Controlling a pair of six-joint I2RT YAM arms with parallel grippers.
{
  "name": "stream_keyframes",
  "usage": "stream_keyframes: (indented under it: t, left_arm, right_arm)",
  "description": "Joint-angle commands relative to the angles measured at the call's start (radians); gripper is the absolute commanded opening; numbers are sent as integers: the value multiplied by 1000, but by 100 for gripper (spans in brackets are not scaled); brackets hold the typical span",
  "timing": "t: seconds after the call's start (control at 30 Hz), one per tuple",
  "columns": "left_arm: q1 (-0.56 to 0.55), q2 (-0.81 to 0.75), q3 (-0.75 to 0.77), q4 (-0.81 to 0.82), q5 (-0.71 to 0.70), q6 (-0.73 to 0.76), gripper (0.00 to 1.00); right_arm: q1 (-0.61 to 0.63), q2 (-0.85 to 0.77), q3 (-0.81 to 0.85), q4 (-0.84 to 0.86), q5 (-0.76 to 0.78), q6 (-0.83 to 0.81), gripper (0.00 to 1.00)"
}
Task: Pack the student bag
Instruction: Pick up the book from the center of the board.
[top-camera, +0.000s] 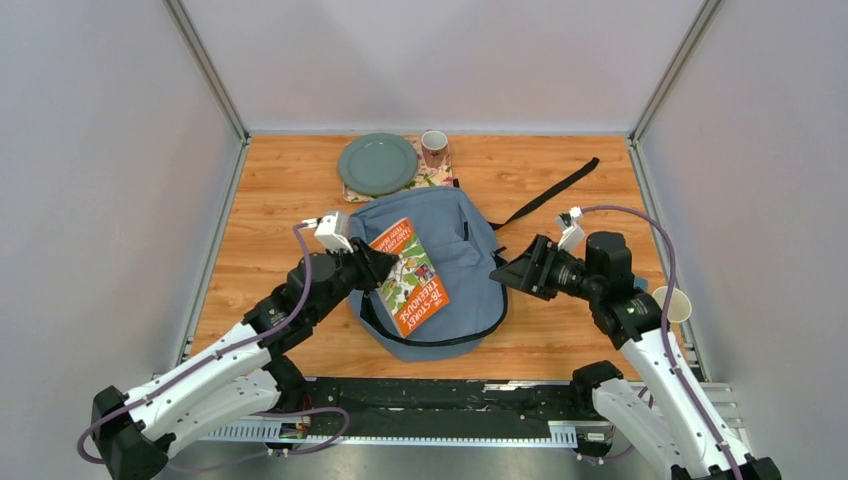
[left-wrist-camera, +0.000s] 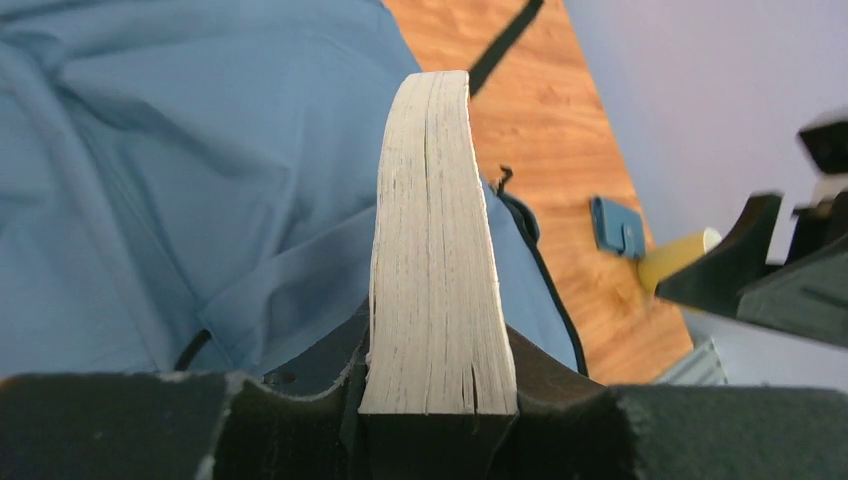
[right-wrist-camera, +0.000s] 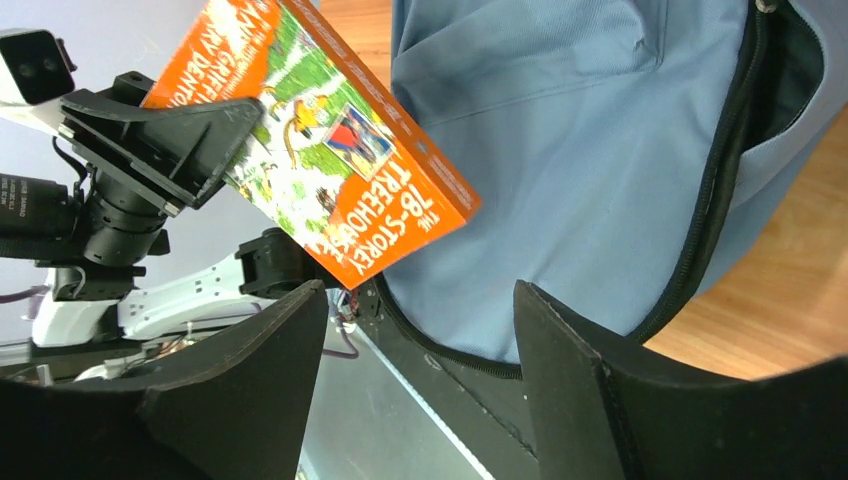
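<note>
The grey-blue student bag (top-camera: 462, 262) lies flat in the middle of the wooden table, its dark zip line running along the near edge. My left gripper (top-camera: 372, 266) is shut on an orange paperback book (top-camera: 410, 276) and holds it above the bag's left half. The left wrist view shows the book's cream page edge (left-wrist-camera: 432, 260) clamped between my jaws over the bag (left-wrist-camera: 170, 160). My right gripper (top-camera: 506, 272) is open and empty at the bag's right edge. The right wrist view shows the book (right-wrist-camera: 330, 150), the bag (right-wrist-camera: 580, 140) and its open zip (right-wrist-camera: 720, 190).
A grey-green plate (top-camera: 377, 163) and a small patterned cup (top-camera: 434, 148) sit on a floral mat at the back. A black strap (top-camera: 550, 193) trails to the back right. A paper cup (top-camera: 676, 303) stands at the right edge.
</note>
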Motion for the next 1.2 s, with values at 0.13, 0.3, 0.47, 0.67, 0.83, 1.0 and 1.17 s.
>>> stream_keyframes:
  t: [0.13, 0.3, 0.47, 0.67, 0.83, 1.0, 1.17]
  left_arm:
    - [4, -120, -29, 143, -129, -72, 0]
    - [4, -68, 27, 154, -1, -56, 0]
    - [3, -25, 33, 233, 120, -62, 0]
    - [3, 20, 52, 302, 247, -62, 0]
    - [4, 34, 67, 322, 290, -56, 0]
    - [7, 46, 84, 324, 355, -36, 0]
    - [9, 48, 90, 332, 408, -34, 0]
  right_arm:
    - [42, -59, -69, 179, -29, 130, 73]
    - [140, -27, -45, 254, -24, 142, 75]
    - [246, 25, -20, 323, -9, 139, 75]
    - [336, 96, -24, 345, 43, 135, 76]
    - [367, 139, -20, 309, 43, 94, 76]
    - [365, 131, 21, 175, 75, 5, 76]
    - [365, 99, 26, 112, 173, -14, 76]
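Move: The left hand already pinches the orange treehouse book, whose middle lies about 3 cm back and 3 cm right of it, some 2 cm lower. The right gripper, empty and open, is roughly 19 cm to the left hand's right and 3 cm back, at the same height. From the right hand the book's middle is about 16 cm left, 1 cm ahead and 2 cm lower. The bag's middle lies 7 cm right, 2 cm ahead and 17 cm below the left hand. The left hand keeps its pinch on the book's edge while the open right gripper closes in on the opposite edge, going about 8 cm left and 4 cm back, swinging some 15 degrees counter-clockwise. The left first drifts 2 cm left, then brings the book 7 cm right towards it, rising and easing back, turning clockwise. Whether the right fingers touch can't be seen. ##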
